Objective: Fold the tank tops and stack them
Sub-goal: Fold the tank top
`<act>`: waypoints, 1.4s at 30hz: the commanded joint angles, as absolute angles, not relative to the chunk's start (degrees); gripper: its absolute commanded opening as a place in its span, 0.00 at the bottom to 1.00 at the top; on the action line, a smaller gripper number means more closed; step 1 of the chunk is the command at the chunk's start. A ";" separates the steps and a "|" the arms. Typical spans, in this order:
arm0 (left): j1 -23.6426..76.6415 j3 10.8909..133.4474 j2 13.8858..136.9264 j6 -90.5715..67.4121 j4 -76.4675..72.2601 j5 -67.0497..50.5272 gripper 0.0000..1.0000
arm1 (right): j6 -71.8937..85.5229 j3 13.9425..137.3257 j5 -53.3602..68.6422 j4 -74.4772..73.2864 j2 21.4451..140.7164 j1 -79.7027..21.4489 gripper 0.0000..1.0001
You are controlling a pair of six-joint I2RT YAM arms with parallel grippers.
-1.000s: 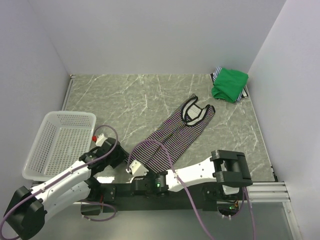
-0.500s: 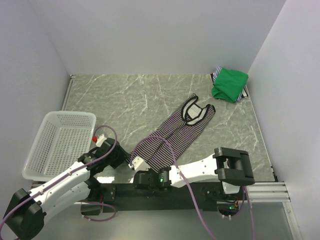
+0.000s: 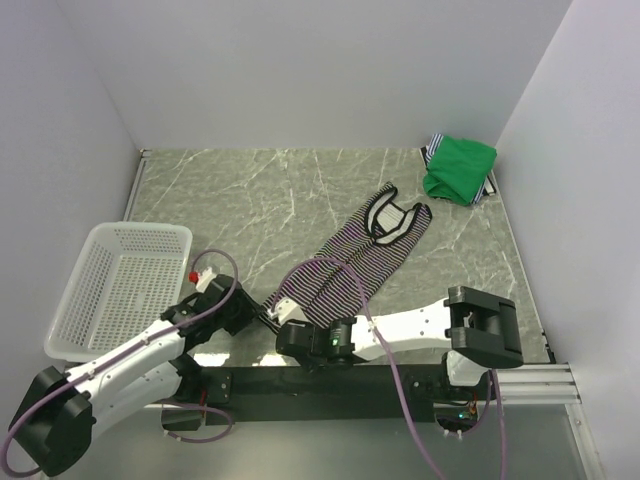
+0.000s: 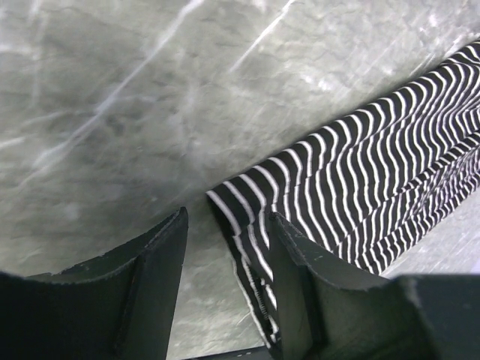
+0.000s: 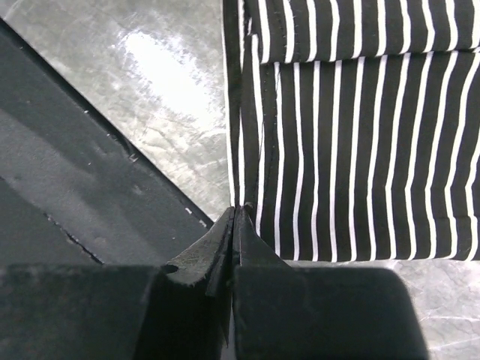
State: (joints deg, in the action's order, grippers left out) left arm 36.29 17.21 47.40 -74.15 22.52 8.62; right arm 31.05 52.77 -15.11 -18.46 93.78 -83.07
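Observation:
The striped tank top [image 3: 350, 268] lies stretched diagonally on the grey table, straps toward the back right, hem at the near edge. My right gripper [image 3: 289, 320] is shut on the hem edge of the striped top [image 5: 337, 135], pinching it at the fingertips [image 5: 238, 225]. My left gripper [image 3: 252, 315] is open at the hem's left corner; that corner of the striped top [image 4: 375, 202] lies between its fingers [image 4: 289, 247]. The green tank top [image 3: 458, 166] sits bunched in the back right corner.
A white mesh basket [image 3: 75, 300] stands at the left. A bit of striped cloth [image 3: 432, 150] shows under the green top. The black base rail [image 3: 300, 382] runs just below the hem, also in the right wrist view [image 5: 75, 187]. Walls close three sides.
My right gripper has moved right and a little forward along the near edge with the hem in it, and the striped top has shifted with it. My left gripper has edged toward the hem corner.

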 commanded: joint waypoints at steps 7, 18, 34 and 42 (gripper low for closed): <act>36.04 16.52 51.15 -73.48 18.54 8.43 0.50 | 30.50 53.09 -12.66 -17.14 89.21 -80.86 0.00; 36.12 18.72 55.11 -72.60 18.89 10.55 0.41 | 28.83 52.82 -11.95 -18.02 88.51 -80.59 0.31; 36.12 19.34 55.99 -71.54 19.69 12.39 0.27 | 27.78 52.74 -19.78 -19.95 94.92 -84.73 0.52; 36.04 19.95 57.65 -71.10 18.99 13.09 0.24 | 27.95 52.56 -19.95 -18.90 97.20 -84.73 0.48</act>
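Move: Just ahead of the open left hand, about 2 cm forward and 1 cm down, lies the outer-left hem corner of the striped tank top. From that hand the near hem corner is some 10 cm back and 9 cm to the right, and the neckline about 20 cm forward and 27 cm right. The right hand's shut fingers already hold the hem beside the near corner, which lies 1 cm back, 2 cm right and 1 cm below; the outer-left corner is roughly 9 cm forward and 8 cm left of it. Easing forward about 1.5 cm and down nearly 1 cm, the left hand brings its fingers around the outer-left hem corner and closes them to about half their former gap, pinching the cloth. Meanwhile the right hand rises 2 cm, opens to let go of the hem, then sinks about 3.5 cm, drifting slightly to its right, to straddle the near corner with open fingers. ##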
